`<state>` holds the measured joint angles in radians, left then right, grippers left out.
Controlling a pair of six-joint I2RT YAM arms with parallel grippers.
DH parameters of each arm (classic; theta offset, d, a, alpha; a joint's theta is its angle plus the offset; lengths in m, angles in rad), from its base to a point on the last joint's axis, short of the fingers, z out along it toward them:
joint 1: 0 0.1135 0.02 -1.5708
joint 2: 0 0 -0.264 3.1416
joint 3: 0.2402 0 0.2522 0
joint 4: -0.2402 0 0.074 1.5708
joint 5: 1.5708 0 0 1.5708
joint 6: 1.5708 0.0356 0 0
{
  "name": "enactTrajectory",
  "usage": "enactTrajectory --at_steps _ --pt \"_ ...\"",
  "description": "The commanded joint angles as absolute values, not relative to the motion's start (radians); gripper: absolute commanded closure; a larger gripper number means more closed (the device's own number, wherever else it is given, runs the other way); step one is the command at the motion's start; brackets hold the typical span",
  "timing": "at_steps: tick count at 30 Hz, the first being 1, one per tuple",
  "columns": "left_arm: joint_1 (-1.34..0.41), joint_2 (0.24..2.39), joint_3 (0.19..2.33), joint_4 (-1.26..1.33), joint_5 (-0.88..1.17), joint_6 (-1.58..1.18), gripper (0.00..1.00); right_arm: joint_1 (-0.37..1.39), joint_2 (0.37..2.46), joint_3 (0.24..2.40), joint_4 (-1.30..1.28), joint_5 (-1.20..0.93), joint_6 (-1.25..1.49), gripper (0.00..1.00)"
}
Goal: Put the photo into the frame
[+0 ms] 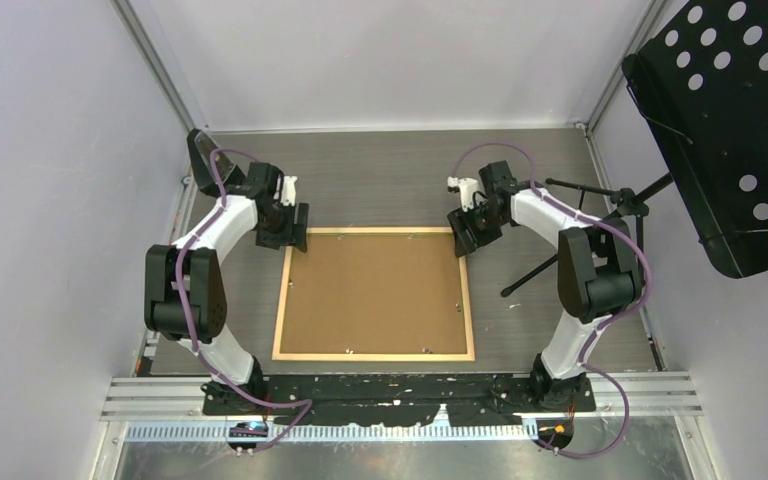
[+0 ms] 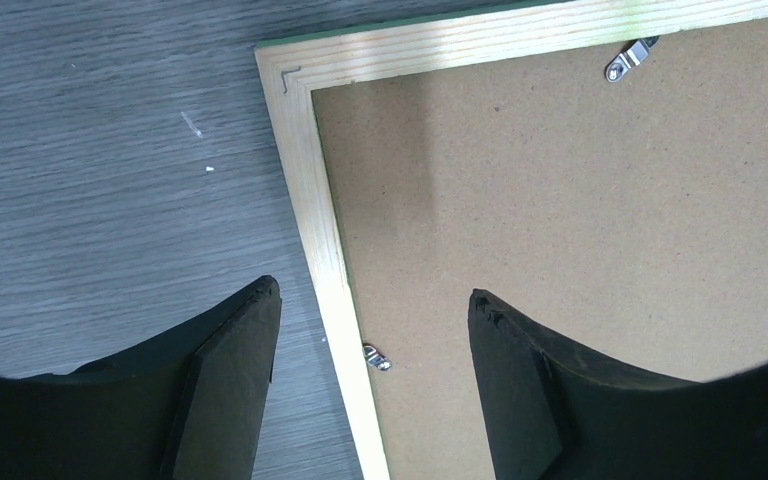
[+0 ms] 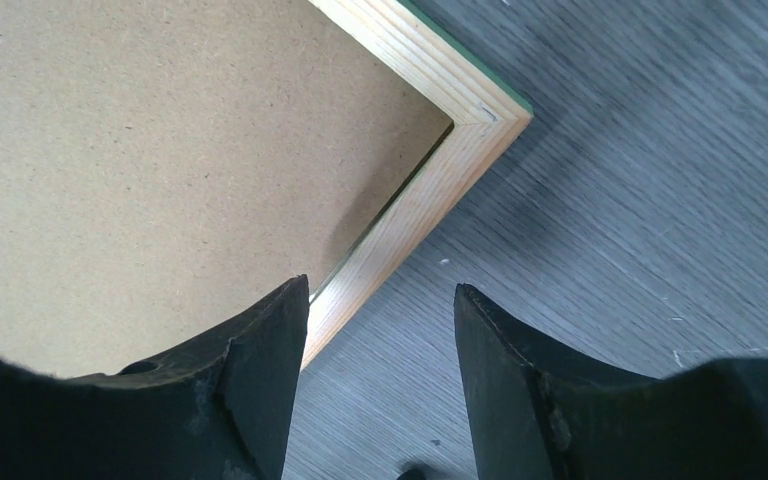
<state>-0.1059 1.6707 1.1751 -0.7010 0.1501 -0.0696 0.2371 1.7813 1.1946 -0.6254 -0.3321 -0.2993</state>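
Note:
The frame [image 1: 282, 300] lies face down in the middle of the table, light wood back up, with a brown hardboard backing sheet [image 1: 375, 292] filling it. A thin green edge shows along the frame [image 2: 312, 170] in the left wrist view. The photo is not in view. My left gripper [image 1: 290, 235] is open above the frame's far left corner, its jaws astride the left rail [image 2: 345, 300]. My right gripper [image 1: 465, 235] is open above the far right corner [image 3: 460, 130], one finger [image 3: 260, 380] over the backing and the other over the table.
Small metal turn clips [image 2: 630, 58] sit along the frame's inner edge. A black perforated music stand [image 1: 730, 130] stands at the right, its legs [image 1: 540, 270] reaching onto the table near the right arm. White walls enclose the table.

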Motion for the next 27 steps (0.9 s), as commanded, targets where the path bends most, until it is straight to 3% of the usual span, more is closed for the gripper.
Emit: enactTrajectory --at_steps 1,10,16,20,27 --pt "-0.1 1.636 1.21 -0.697 0.161 -0.057 0.32 0.227 1.79 1.187 -0.599 -0.402 -0.265 0.39" --pt "-0.1 1.634 1.214 -0.7 0.176 -0.058 0.33 0.228 1.835 1.181 -0.582 -0.399 -0.242 0.45" --pt "-0.1 1.639 1.218 -0.702 0.187 -0.057 0.32 0.227 1.869 1.2 -0.586 -0.408 -0.237 0.6" --pt "-0.1 1.649 1.221 -0.704 0.188 -0.057 0.33 0.227 1.882 1.235 -0.595 -0.399 -0.245 0.78" --pt "-0.098 1.651 1.225 -0.707 0.192 -0.057 0.33 0.227 1.954 1.398 -0.641 -0.387 -0.256 0.88"
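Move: The right gripper hangs open about 2 cm above the frame's right rail, and its grip spot lies some 1 cm back and 1 cm left. The far right corner is about 5 cm ahead and 2 cm left; a metal clip on that rail lies roughly 14 cm back and 2 cm left, and the brown board's middle some 10 cm back and 20 cm left. From the left hand, the grip spot is about 40 cm right, 1 cm back and 4 cm below. Lower the right gripper about 2 cm over the frame's right rail, easing slightly left and back, while tilting its fingertips some 5 degrees back towards the base. Close the fingers on the rail, inner one on the board side and outer one outside, then keep the pinch and draw it forward nearly 2 cm. ##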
